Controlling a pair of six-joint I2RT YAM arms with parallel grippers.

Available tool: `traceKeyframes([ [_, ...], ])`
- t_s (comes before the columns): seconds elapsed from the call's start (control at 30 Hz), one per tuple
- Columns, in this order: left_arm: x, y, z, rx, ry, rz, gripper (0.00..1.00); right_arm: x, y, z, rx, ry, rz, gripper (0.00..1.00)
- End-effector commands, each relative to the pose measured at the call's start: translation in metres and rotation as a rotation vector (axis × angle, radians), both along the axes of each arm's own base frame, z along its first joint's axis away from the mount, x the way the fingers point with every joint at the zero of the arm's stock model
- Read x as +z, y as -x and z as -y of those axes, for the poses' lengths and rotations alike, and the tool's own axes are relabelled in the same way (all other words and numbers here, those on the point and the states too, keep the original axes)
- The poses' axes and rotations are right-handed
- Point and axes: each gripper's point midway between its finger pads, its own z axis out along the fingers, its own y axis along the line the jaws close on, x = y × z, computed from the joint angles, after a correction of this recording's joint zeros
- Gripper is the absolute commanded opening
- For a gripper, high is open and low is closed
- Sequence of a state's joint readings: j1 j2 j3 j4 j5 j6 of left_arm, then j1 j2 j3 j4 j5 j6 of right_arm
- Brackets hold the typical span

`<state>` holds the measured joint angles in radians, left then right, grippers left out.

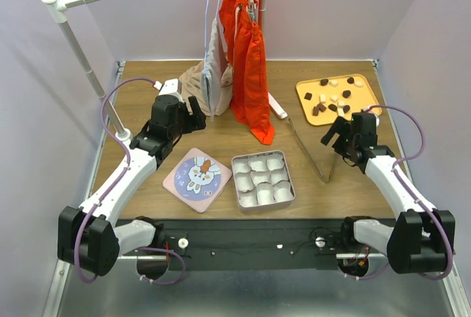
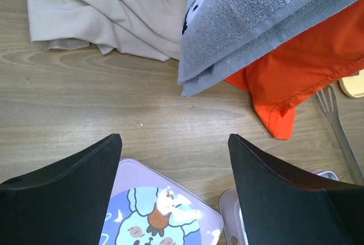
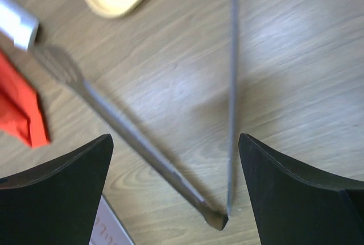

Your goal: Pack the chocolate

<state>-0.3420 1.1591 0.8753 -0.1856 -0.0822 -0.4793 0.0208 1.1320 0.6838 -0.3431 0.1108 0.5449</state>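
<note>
The chocolate (image 1: 346,94), several dark and cream pieces, lies on a yellow tray (image 1: 300,90) at the back right. A square tin (image 1: 239,162) lined with white paper cups stands at front centre, and its rabbit-printed lid (image 1: 196,174) lies to its left. Metal tongs (image 1: 305,146) lie spread in a V on the table. My right gripper (image 1: 337,139) (image 3: 175,138) hovers open above the tongs (image 3: 131,137), near their hinge, with its fingers clear of both arms. My left gripper (image 1: 193,117) (image 2: 173,140) is open and empty over bare wood just behind the lid (image 2: 170,211).
An orange garment (image 1: 250,59) and a grey towel (image 1: 215,67) hang from a white rack (image 1: 88,74) down to the table's middle back. A beige cloth (image 1: 193,78) lies behind my left gripper. A small white object (image 1: 277,106) rests beside the orange garment.
</note>
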Motion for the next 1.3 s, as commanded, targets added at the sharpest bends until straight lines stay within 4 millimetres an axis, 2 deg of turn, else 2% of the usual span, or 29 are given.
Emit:
traceKeyframes([
  [0.0,0.002,0.006,-0.006,0.01,-0.01,0.008,0.86,-0.02,0.014,-0.025,0.152,-0.069,-0.044,1.0],
  [0.2,0.003,0.008,-0.005,0.002,-0.001,0.006,0.86,-0.027,0.02,-0.027,0.127,-0.099,-0.116,1.0],
  [0.23,0.003,0.008,-0.005,0.003,0.001,0.004,0.86,-0.039,0.028,-0.026,0.113,-0.098,-0.198,1.0],
  [0.27,0.004,0.008,-0.004,0.004,0.003,0.005,0.86,-0.036,0.024,-0.022,0.084,-0.089,-0.205,1.0],
  [0.3,0.004,0.008,-0.004,0.004,0.007,0.006,0.86,-0.039,0.025,-0.021,0.073,-0.089,-0.219,1.0],
  [0.4,0.005,0.009,-0.002,-0.001,0.018,0.006,0.86,-0.049,0.028,-0.002,-0.028,-0.022,-0.246,1.0],
  [0.53,0.005,0.011,-0.001,-0.004,0.029,0.006,0.86,-0.042,0.018,0.01,-0.1,0.02,-0.219,0.97],
  [0.63,0.005,0.012,-0.001,-0.006,0.031,0.007,0.85,-0.041,0.01,0.022,-0.131,0.075,-0.214,0.85],
  [0.73,0.006,0.012,0.0,-0.011,0.034,0.007,0.86,-0.056,0.006,0.024,-0.12,0.1,-0.258,0.62],
  [0.77,0.007,0.011,0.0,-0.014,0.033,0.011,0.85,-0.059,0.005,0.022,-0.112,0.091,-0.266,0.51],
  [0.87,0.009,0.011,-0.002,-0.006,0.025,0.016,0.85,-0.07,0.007,0.02,-0.116,0.079,-0.282,0.33],
  [0.93,0.011,0.011,-0.002,-0.009,0.024,0.02,0.85,-0.072,0.009,0.021,-0.122,0.079,-0.281,0.3],
  [1.0,0.013,0.01,-0.001,-0.011,0.026,0.024,0.85,-0.072,0.012,0.022,-0.13,0.082,-0.278,0.2],
  [1.13,0.012,0.01,-0.003,-0.001,0.023,0.019,0.85,-0.056,0.011,0.022,-0.147,0.069,-0.22,0.01],
  [1.27,0.013,0.01,-0.002,0.002,0.035,0.025,0.85,-0.028,0.008,0.019,-0.186,0.022,-0.11,0.01],
])
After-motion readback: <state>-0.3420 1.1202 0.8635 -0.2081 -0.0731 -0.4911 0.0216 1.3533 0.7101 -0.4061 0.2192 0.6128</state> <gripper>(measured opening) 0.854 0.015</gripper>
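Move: The near leg of the opened metal tongs runs below the right gripper, about 7 cm down, 1 cm back and some 2 cm to its right. From the same hand, the tongs' other leg is 7 cm left, 2 cm ahead and about 8 cm down, the yellow chocolate tray some 17 cm ahead and 5 cm right, and the compartment tin about 19 cm left and 9 cm back. From the left hand, the near leg lies roughly 40 cm right, 7 cm back and 18 cm down. Lower the open right gripper about 7 cm to the near leg of the tongs, easing back and swinging a couple of centimetres left first, then some 4 cm right, while the fingers tip down about 15 degrees. Shut the fingers fully late in the descent to pinch the thin leg between the tips, then rise a little over 1 cm. ##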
